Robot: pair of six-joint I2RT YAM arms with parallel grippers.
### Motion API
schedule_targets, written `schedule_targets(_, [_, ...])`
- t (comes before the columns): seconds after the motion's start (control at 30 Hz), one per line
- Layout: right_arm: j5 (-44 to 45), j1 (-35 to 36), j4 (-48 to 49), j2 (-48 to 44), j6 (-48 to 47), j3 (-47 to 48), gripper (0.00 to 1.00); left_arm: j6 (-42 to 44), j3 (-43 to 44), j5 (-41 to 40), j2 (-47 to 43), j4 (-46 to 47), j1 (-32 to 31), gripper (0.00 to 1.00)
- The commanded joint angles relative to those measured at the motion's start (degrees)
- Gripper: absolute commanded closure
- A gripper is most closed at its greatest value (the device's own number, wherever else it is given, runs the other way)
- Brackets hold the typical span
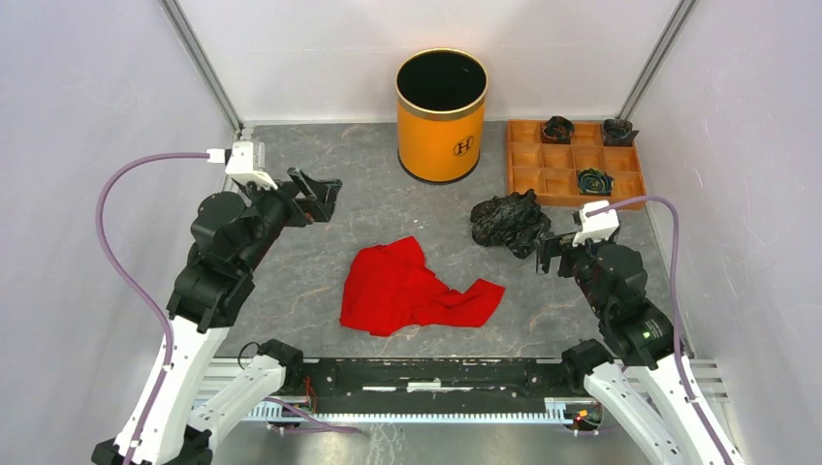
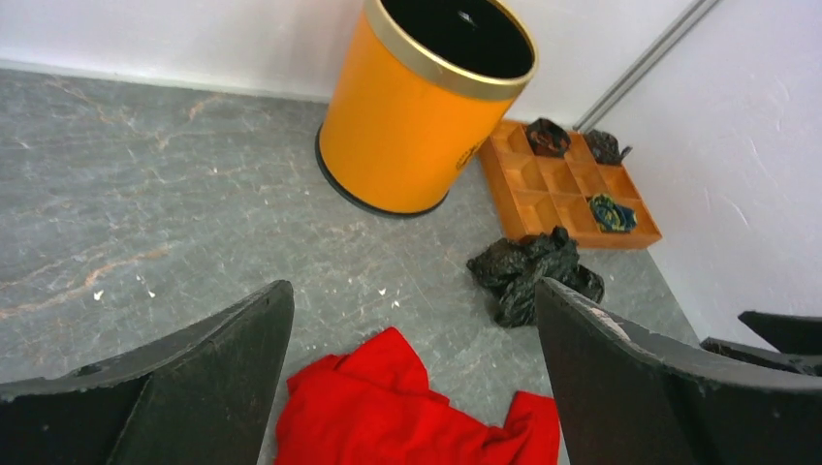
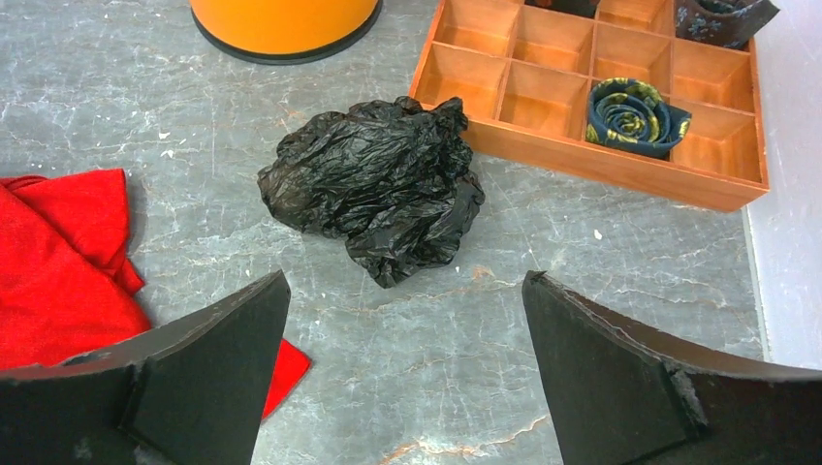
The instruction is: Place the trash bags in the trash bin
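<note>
The trash bag is a crumpled glossy black wad lying on the grey table, just in front of the wooden tray. At the back centre stands the orange trash bin, upright with its mouth unobstructed. My right gripper is open and hovers just near of the bag, not touching it. Far to the left, my left gripper is open with nothing between its fingers, pointing toward the bin and bag.
A red cloth lies spread at the table's middle. An orange-brown compartment tray holding small rolled dark bundles sits at back right, beside the bin. White walls close in the left, right and back.
</note>
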Motion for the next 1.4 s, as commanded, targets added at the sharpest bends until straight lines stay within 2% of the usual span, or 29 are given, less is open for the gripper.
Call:
schedule_targets(0.0, [-1.1, 0.2, 4.3, 0.2, 0.9, -1.6, 0.02, 2.9, 0.9, 5.7, 0.8, -1.6, -0.2, 0.00])
schedule_targets(0.27, [1.0, 0.2, 5.5, 9.3, 3.4, -3.0, 0.02, 4.0, -4.1, 15.1, 4.5, 2.0, -0.2, 0.00])
schedule_targets(0.5, [4.5, -0.2, 13.8, 19.9, 4.0, -6.6, 0.02, -0.3, -9.8, 26.2, 9.4, 8.3, -0.2, 0.00])
schedule_targets(0.6, [2.2, -2.3, 17.1, 25.2, 2.8, -6.7, 0.02, -2.3, -12.6, 30.1, 11.3, 10.2, -0.2, 0.00])
schedule_targets(0.73, [-4.2, -8.8, 21.8, 29.8, 2.4, -6.6, 0.02, -5.6, -17.1, 33.4, 11.9, 12.9, -0.3, 0.00])
schedule_targets(0.9, [-9.1, -12.6, 23.9, 35.3, 2.8, -3.3, 0.02, -7.9, -21.9, 36.0, 11.2, 15.3, -0.5, 0.00])
schedule_targets(1.13, [-11.6, -12.7, 27.6, 43.5, 3.4, -0.4, 0.03, -7.5, -20.6, 38.9, 10.9, 15.9, -1.9, 0.00])
schedule_targets(1.37, [-2.4, -12.8, 29.1, 47.4, 2.0, -1.0, 0.06, -12.1, -19.8, 38.4, 13.2, 16.0, -2.6, 0.00])
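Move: The black trash bag lies about 14 cm ahead of my right hand, 4 cm to its left and 17 cm below. Off that hand, the trash bin stands some 31 cm ahead and 20 cm left, the wooden tray 28 cm ahead and 16 cm right, and the red cloth 27 cm left and 3 cm back. From my left hand the bag is about 11 cm ahead, 36 cm right and 31 cm below. I sink my open right hand about 15 cm, tipping its fingers further down, and bring it some 11 cm forward until they straddle the near right part of the trash bag, barely starting to close. Meanwhile my left hand, open and empty, swings down and right over the red cloth towards the bag, turning clockwise and tipping down. ##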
